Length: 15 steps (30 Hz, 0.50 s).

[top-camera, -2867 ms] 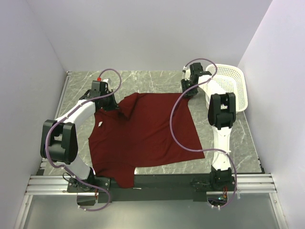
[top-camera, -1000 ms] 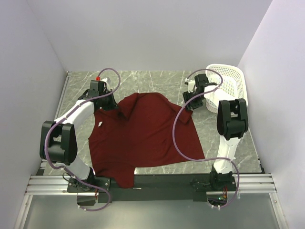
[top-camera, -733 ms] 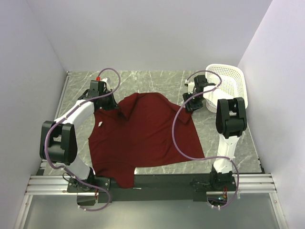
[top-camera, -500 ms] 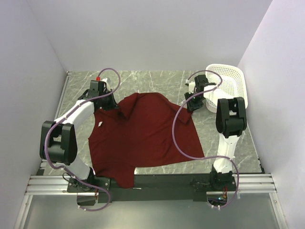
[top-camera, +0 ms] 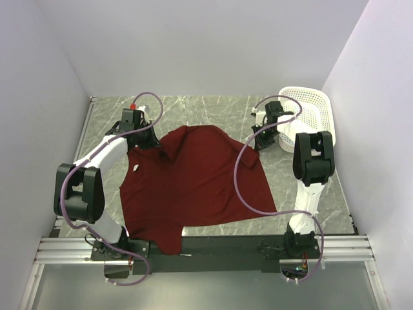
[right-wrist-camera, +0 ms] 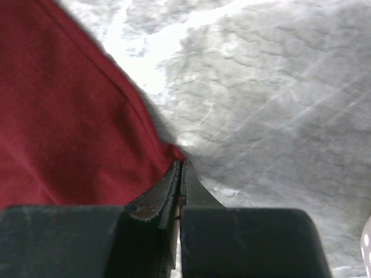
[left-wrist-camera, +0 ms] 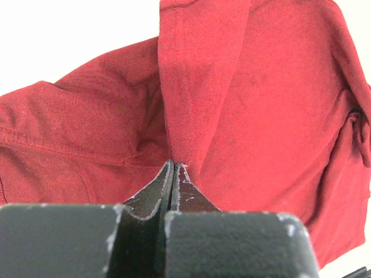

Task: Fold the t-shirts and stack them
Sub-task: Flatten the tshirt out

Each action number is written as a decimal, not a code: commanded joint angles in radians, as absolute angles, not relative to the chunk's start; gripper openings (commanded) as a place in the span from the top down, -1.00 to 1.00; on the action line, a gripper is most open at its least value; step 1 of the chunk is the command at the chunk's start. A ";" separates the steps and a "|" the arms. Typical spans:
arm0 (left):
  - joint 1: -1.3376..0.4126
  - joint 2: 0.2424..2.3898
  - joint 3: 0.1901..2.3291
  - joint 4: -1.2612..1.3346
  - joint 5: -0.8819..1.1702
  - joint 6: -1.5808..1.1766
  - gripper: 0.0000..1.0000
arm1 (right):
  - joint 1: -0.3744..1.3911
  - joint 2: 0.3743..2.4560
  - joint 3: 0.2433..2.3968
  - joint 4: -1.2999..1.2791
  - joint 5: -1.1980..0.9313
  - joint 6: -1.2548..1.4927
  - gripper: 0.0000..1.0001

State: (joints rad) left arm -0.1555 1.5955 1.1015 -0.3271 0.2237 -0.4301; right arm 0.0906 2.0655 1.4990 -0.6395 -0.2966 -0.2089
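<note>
A dark red t-shirt [top-camera: 197, 181] lies spread on the marble table, with a small white tag [top-camera: 137, 169] near its left edge. My left gripper [top-camera: 146, 143] is at the shirt's far left corner. In the left wrist view its jaws [left-wrist-camera: 174, 165] are shut on a raised fold of the red cloth [left-wrist-camera: 261, 116]. My right gripper [top-camera: 260, 143] is at the shirt's far right corner. The right wrist view shows those jaws [right-wrist-camera: 180, 165] shut on the very corner of the cloth [right-wrist-camera: 64, 127], low over the table.
A white slatted basket [top-camera: 316, 116] stands at the back right, just beyond the right arm. Bare marble table [top-camera: 213, 110] shows behind the shirt and along its right side [right-wrist-camera: 278, 104]. The shirt's near left part hangs over the black front rail [top-camera: 219, 244].
My right gripper has closed on the shirt's far right corner. The left gripper has kept its hold and place. The shirt's far right corner has shifted toward the front and folded over.
</note>
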 commanded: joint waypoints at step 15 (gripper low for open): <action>-0.141 1.649 1.614 -0.400 -0.115 -0.207 0.99 | 0.080 1.760 1.977 -0.752 -0.357 -0.468 1.00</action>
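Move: Both hands already pinch the t-shirt along its far side. Its middle lies about 12 cm right, 10 cm back and 10 cm below the left hand; the white tag is some 9 cm left, 3 cm back and 10 cm below that hand. From the right hand, low over the table, the t-shirt's middle is roughly 23 cm left and 15 cm back, and the white basket about 18 cm right and 11 cm ahead. Both hands, still pinching the t-shirt, sweep up and forward, right rising about 22 cm, left 13, fingers tipping outward. ##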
